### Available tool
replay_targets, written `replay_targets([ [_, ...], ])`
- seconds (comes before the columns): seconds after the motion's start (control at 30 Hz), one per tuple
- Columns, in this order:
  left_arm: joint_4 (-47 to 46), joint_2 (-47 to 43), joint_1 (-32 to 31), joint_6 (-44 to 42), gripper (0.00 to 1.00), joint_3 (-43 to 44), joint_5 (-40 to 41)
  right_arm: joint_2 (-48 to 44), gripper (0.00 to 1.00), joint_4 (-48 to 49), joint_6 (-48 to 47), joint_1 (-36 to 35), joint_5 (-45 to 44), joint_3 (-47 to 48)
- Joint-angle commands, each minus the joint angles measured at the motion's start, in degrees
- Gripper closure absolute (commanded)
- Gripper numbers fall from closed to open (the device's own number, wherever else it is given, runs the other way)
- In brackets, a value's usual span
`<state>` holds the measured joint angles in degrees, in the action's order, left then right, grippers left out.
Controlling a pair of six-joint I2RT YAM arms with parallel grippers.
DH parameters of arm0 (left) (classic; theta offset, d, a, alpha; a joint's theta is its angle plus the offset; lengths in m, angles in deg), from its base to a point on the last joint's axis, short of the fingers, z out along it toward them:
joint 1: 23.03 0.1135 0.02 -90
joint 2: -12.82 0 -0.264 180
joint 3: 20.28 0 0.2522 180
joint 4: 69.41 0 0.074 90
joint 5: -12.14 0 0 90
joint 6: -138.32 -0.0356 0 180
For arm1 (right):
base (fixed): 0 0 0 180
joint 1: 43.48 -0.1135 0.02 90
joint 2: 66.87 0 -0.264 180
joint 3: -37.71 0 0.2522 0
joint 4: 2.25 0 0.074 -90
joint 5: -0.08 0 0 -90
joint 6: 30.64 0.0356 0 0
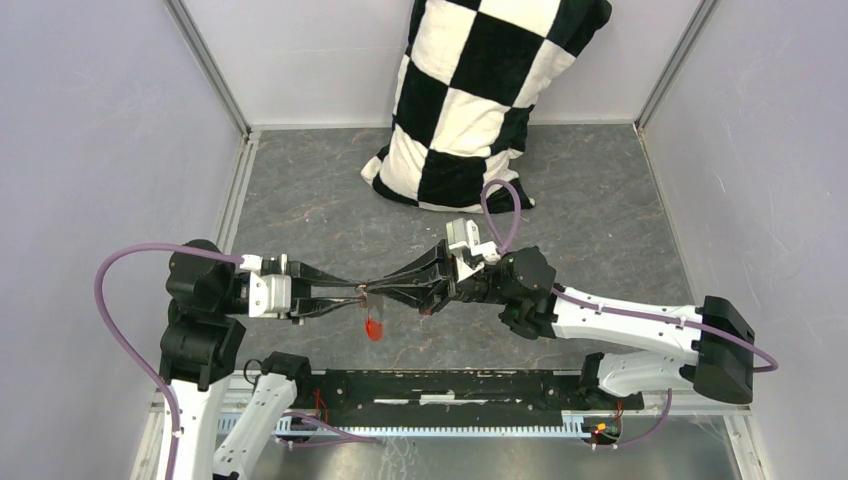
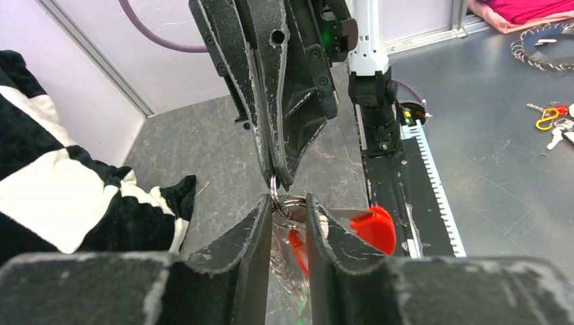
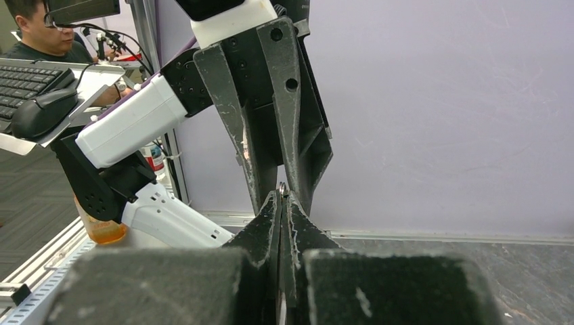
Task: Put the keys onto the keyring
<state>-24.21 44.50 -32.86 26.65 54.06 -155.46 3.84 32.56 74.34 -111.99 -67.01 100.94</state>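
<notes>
Both grippers meet tip to tip above the table. My right gripper (image 1: pixel 374 290) (image 2: pixel 277 177) (image 3: pixel 282 196) is shut on a thin silver ring of the keyring (image 2: pixel 290 202), whose edge peeks out at its tips. My left gripper (image 1: pixel 353 294) (image 2: pixel 290 206) has its jaws a narrow gap apart with the rings between them; whether they press the rings I cannot tell. The red fob (image 1: pixel 374 327) (image 2: pixel 376 229) hangs below. A red key head (image 2: pixel 298 247) shows in the gap, and a faint green sliver (image 2: pixel 301 308) lies lower.
A black-and-white checked pillow (image 1: pixel 470 90) (image 2: pixel 61 196) leans against the back wall. A black rail (image 1: pixel 450 385) runs along the table's near edge between the arm bases. Grey walls close in both sides.
</notes>
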Motion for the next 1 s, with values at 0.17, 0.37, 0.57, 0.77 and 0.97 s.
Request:
replay_targets([
  [0.17, 1.9, -0.4, 0.1, -0.4, 0.97, 0.3, 0.5, -1.4, 1.0, -2.8, -2.8, -0.3, 0.3, 1.8],
  [0.37, 5.2, -0.6, 0.1, -6.7, 0.98, -0.1, 1.0, -2.2, 0.62, -35.7, -15.2, 0.2, 1.8, 15.6],
  [0.57, 5.2, 0.5, 0.0, -8.2, 0.98, 0.0, 0.2, 1.2, 0.61, -53.4, -21.0, 0.4, 2.7, 25.6],
  [0.77, 5.5, 0.2, 0.1, -11.5, 0.98, -1.5, 4.0, -1.2, 0.27, -56.7, -20.7, 0.9, -1.1, 23.9],
  [0.97, 0.8, 2.4, 0.1, -11.2, 0.98, -6.0, 11.3, -5.9, 0.02, -47.7, -15.4, 0.8, -7.7, 13.4],
])
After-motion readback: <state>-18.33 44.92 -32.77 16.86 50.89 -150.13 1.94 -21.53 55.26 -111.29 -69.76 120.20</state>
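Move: The keyring stands between my left hand's part-open fingers, about 1 cm to the right of its hand point, level with it in height and reach. From that hand the metal plate hangs some 2 cm back, 1 cm right and 3 cm lower, and the red handle about 5 cm back, 2 cm right and 4 cm lower. My right fingers, coming from the right, already pinch the keyring about 1 cm left of their own point, at their height and straight across. I shut my left fingers on the keyring first and keep that pinch, easing down a little and then moving down and forward, about 3 cm down in all. Only after that do I open my right fingers wide and let go; that hand dips, lifts a few centimetres off, then sinks to about 5 cm lower and a little forward, its raised fingertips tipping down some 30 degrees to near level. ##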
